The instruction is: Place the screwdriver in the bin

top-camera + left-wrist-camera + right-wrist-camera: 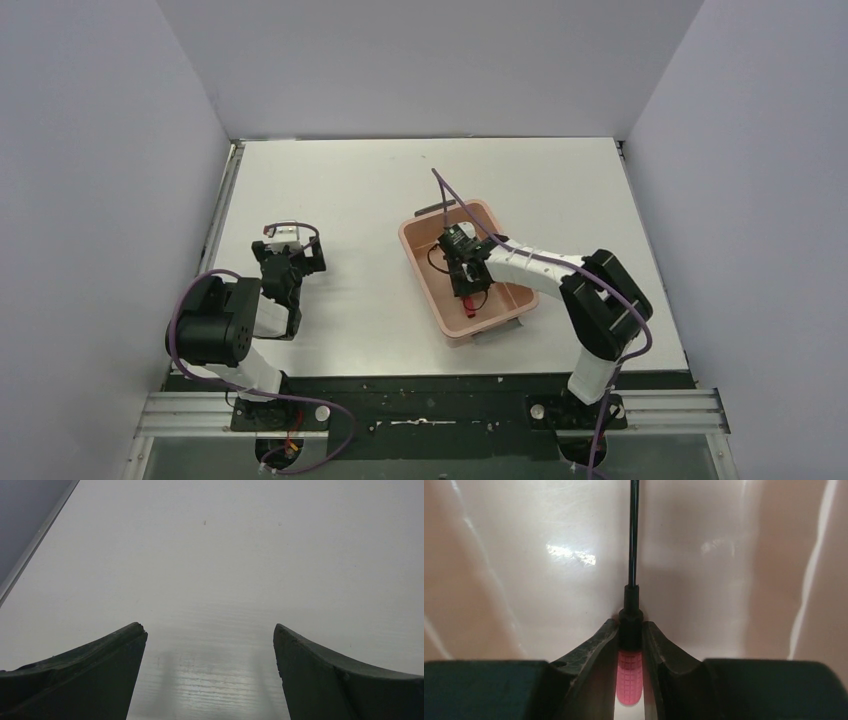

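Note:
The screwdriver (629,672) has a red gridded handle and a thin black shaft that points away over the bin floor. My right gripper (630,630) is shut on its black collar, just ahead of the handle. In the top view, the right gripper (466,285) is down inside the salmon-pink bin (423,268), and the red handle (468,303) shows just below it. The bin's glossy inner floor and walls (534,580) fill the right wrist view. My left gripper (289,250) is open and empty over bare table at the left, far from the bin. Its jaws stand wide apart in the left wrist view (209,630).
The white table (225,555) runs out to grey enclosure walls at the left, back and right. A metal rail (228,190) lines the table's left edge. The bin sits right of centre, turned at an angle. Purple cables trail from both arms.

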You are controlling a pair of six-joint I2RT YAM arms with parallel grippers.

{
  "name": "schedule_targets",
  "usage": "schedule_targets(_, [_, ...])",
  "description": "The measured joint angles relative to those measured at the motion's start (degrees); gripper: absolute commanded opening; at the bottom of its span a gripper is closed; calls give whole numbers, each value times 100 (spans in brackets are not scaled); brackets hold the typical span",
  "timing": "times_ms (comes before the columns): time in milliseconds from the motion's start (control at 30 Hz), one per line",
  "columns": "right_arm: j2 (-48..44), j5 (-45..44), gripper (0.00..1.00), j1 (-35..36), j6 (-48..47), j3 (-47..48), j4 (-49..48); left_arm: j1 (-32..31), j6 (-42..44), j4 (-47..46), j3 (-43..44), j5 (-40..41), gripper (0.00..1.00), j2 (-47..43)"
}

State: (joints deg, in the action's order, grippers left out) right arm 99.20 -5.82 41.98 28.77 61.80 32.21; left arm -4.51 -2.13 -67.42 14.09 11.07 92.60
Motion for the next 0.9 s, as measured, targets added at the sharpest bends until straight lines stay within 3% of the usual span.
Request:
schedule_targets(167, [142,-39,43,-7,-15,-2,-85,0,0,0,0,0,97,0])
schedule_targets(400, [11,-70,57,-31,-127,619,380,0,-2,0,0,0,97,0])
schedule_targets(433, [-72,-90,62,-31,-153,796,483,0,-2,0,0,0,97,0])
schedule_targets(533, [-457,-192,96,-31,-256,1320,710,0,0,0,0,0,97,0])
schedule_targets(567, [-619,-236,99,-33,-326,1510,785,0,0,0,0,0,97,0])
schedule_targets(733, [-1451,-348,100,-131,-756,2087,857,0,0,0,0,0,97,0])
schedule_targets(900, [-2514,-402,100,-678,-1504,1617,155,0,0,0,0,0,97,0])
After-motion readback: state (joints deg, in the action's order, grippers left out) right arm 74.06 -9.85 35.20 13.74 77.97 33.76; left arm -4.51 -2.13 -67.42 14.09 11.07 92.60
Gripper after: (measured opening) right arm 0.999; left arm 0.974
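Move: The screwdriver is still pinched at its collar in the right gripper, its middle right at the pads, shaft ahead and red handle back. The hand is already down inside the bin, whose middle lies about 4 cm ahead, 1 cm right and 3 cm up. The bin's far handle is some 16 cm ahead, 5 cm left and 6 cm up; its near handle 8 cm back, 6 cm right, 5 cm up. From the left hand the bin is roughly 33 cm right, 5 cm back and 2 cm lower. Sink the right gripper a last centimetre towards the bin floor and open the fingers to let go of the screwdriver. Then lift straight out, some 26 cm up and about 7 cm forward, finishing with a swing of about 5 cm to the right; spread the fingers fully and tip them up by nearly 40 degrees from pointing down towards pointing forward. ##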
